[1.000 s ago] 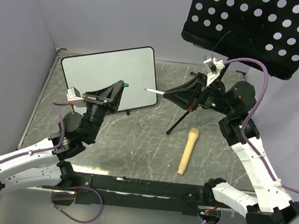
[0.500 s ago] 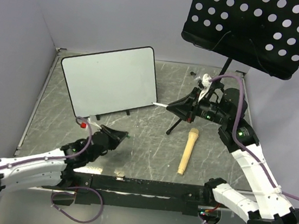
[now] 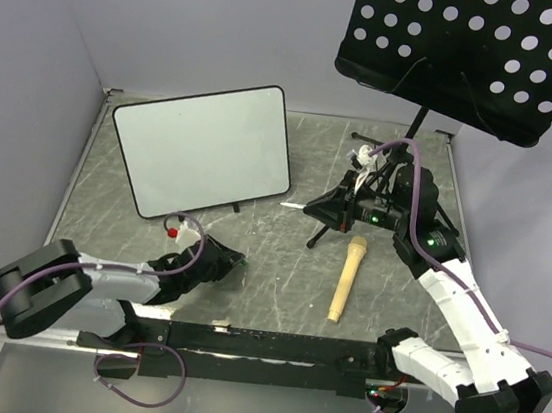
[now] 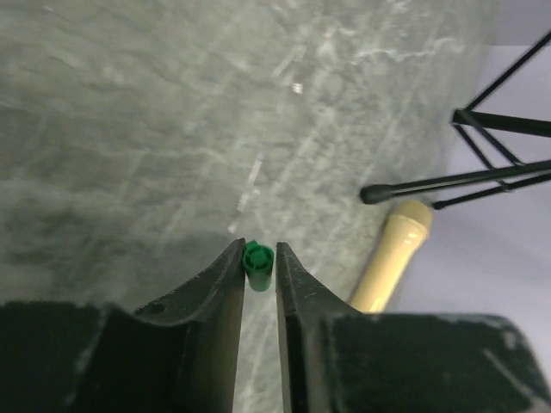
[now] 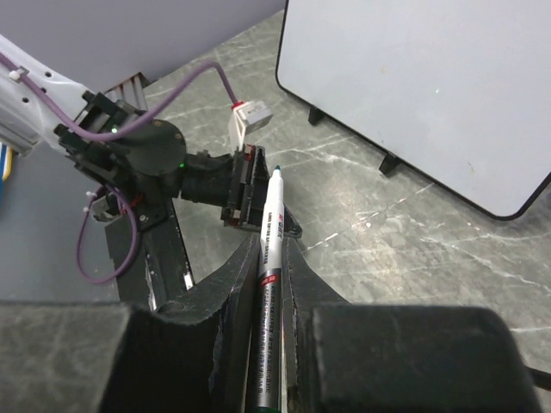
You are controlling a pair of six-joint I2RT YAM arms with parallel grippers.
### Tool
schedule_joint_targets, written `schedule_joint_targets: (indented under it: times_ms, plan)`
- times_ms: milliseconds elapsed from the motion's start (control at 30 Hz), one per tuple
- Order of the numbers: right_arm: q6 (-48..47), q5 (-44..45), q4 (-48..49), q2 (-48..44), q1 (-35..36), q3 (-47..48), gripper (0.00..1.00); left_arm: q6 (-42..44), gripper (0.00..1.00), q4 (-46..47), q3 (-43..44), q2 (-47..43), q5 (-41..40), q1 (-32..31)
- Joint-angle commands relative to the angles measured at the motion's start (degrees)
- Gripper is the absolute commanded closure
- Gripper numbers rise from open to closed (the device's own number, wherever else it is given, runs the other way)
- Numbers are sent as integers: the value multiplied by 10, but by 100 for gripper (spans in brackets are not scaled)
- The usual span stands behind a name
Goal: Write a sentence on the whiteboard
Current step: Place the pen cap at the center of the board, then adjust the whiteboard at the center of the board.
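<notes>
The whiteboard (image 3: 203, 147) leans upright at the back left, also visible in the right wrist view (image 5: 430, 77). Its face is blank; no sentence shows on it. My right gripper (image 3: 308, 207) is shut on a white marker (image 5: 274, 232), whose uncapped tip (image 3: 291, 206) points left, just right of the board's lower corner. My left gripper (image 4: 256, 249) hangs low over the table in front of the board. A green cap (image 4: 257, 265) sits between its tips, against the left finger, with a sliver of gap to the right one.
A black perforated music stand (image 3: 477, 50) rises at the back right, its tripod legs (image 3: 325, 231) spread beside my right gripper. A beige stick-like object (image 3: 346, 276) lies on the table right of centre. A black rail (image 3: 259, 344) runs along the near edge.
My left arm came down from in front of the whiteboard to just above the table, and its jaws parted slightly around the green cap. My right gripper came down with the marker.
</notes>
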Motion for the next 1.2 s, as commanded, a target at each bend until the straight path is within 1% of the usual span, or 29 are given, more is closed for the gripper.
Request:
schedule_joint_targets:
  times_ms: [0,33,67,100,133,167,267,300,333,367,433,467,533,567,600,633,700,733,800,867,900,933,967,1000,1033,1067,1100,1133,1167]
  plan:
    - [-16,-9,24,0,-2,-2,100,12,66,60,18,32,37,20]
    - [-16,-11,23,1,-2,-3,100,10,61,54,20,32,40,22]
    - [-17,-11,23,2,-2,-4,100,11,47,47,23,29,39,23]
    - [-18,-10,24,3,-2,-5,100,11,38,19,26,18,37,24]
    - [-17,-11,25,3,-2,-7,100,19,33,9,30,11,32,24]
    - [-17,-12,25,3,-2,-7,100,24,24,-11,39,2,29,23]
    - [-21,-15,23,5,-2,-4,100,67,17,-90,63,-53,17,23]
    - [-22,-17,20,7,-3,-2,100,85,15,-113,73,-89,16,25]
    - [-29,-20,11,9,-1,4,100,108,12,-178,84,-110,16,26]
    - [-41,-24,7,10,-2,7,100,166,9,-214,116,-130,14,28]
    - [-63,-28,-6,17,-1,22,100,242,6,-297,154,-195,16,40]
    - [-69,-36,-16,20,0,26,100,326,0,-382,199,-219,12,45]
    - [-97,-43,-31,28,1,44,100,397,3,-456,247,-283,-34,64]
    - [-102,-47,-37,29,1,47,100,461,3,-508,288,-302,-49,75]
    - [-105,-50,-37,31,3,49,100,485,3,-523,308,-334,-77,106]
    - [-114,-51,-37,32,3,53,100,541,3,-529,327,-344,-83,123]
    - [-115,-52,-32,36,5,53,100,583,3,-532,375,-350,-100,174]
    - [-116,-54,-32,40,4,55,100,622,4,-529,401,-344,-111,190]
    - [-114,-55,-32,49,4,63,100,653,3,-511,423,-313,-118,234]
    - [-111,-54,-33,53,5,68,100,685,4,-497,445,-288,-89,273]
    - [-110,-52,-33,58,6,71,100,691,3,-490,452,-261,-73,323]
    - [-109,-44,-32,58,8,71,100,696,3,-484,462,-249,-32,353]
    - [-108,-38,-31,59,8,72,100,697,4,-476,462,-235,-8,418]
    - [-111,-29,-28,59,15,70,100,691,4,-447,451,-232,20,456]
    - [-113,-8,-24,59,20,70,100,682,3,-430,442,-232,102,497]
    - [-116,2,-21,60,25,68,100,672,3,-416,434,-229,140,584]
    - [-121,10,-16,60,29,67,100,650,4,-391,418,-226,191,626]
    - [-122,21,-14,62,37,67,100,637,3,-380,413,-220,284,707]
    - [-120,19,-10,65,40,64,100,625,4,-368,406,-203,341,745]
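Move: The left fingers still hold the green pen cap just above its tabletop spot, about 2 cm ahead, 1 cm right and 2 cm below the left hand. The whiteboard's middle is roughly 20 cm ahead, 10 cm left and 5 cm up; the wooden mic lies some 22 cm right and 2 cm back, 2 cm lower. From the pen-holding right hand, that spot is about 10 cm left, 1 cm ahead and 29 cm below. Left fingers open wide to release the cap, then the hand rises some 30 cm, swinging about 30 cm left. ##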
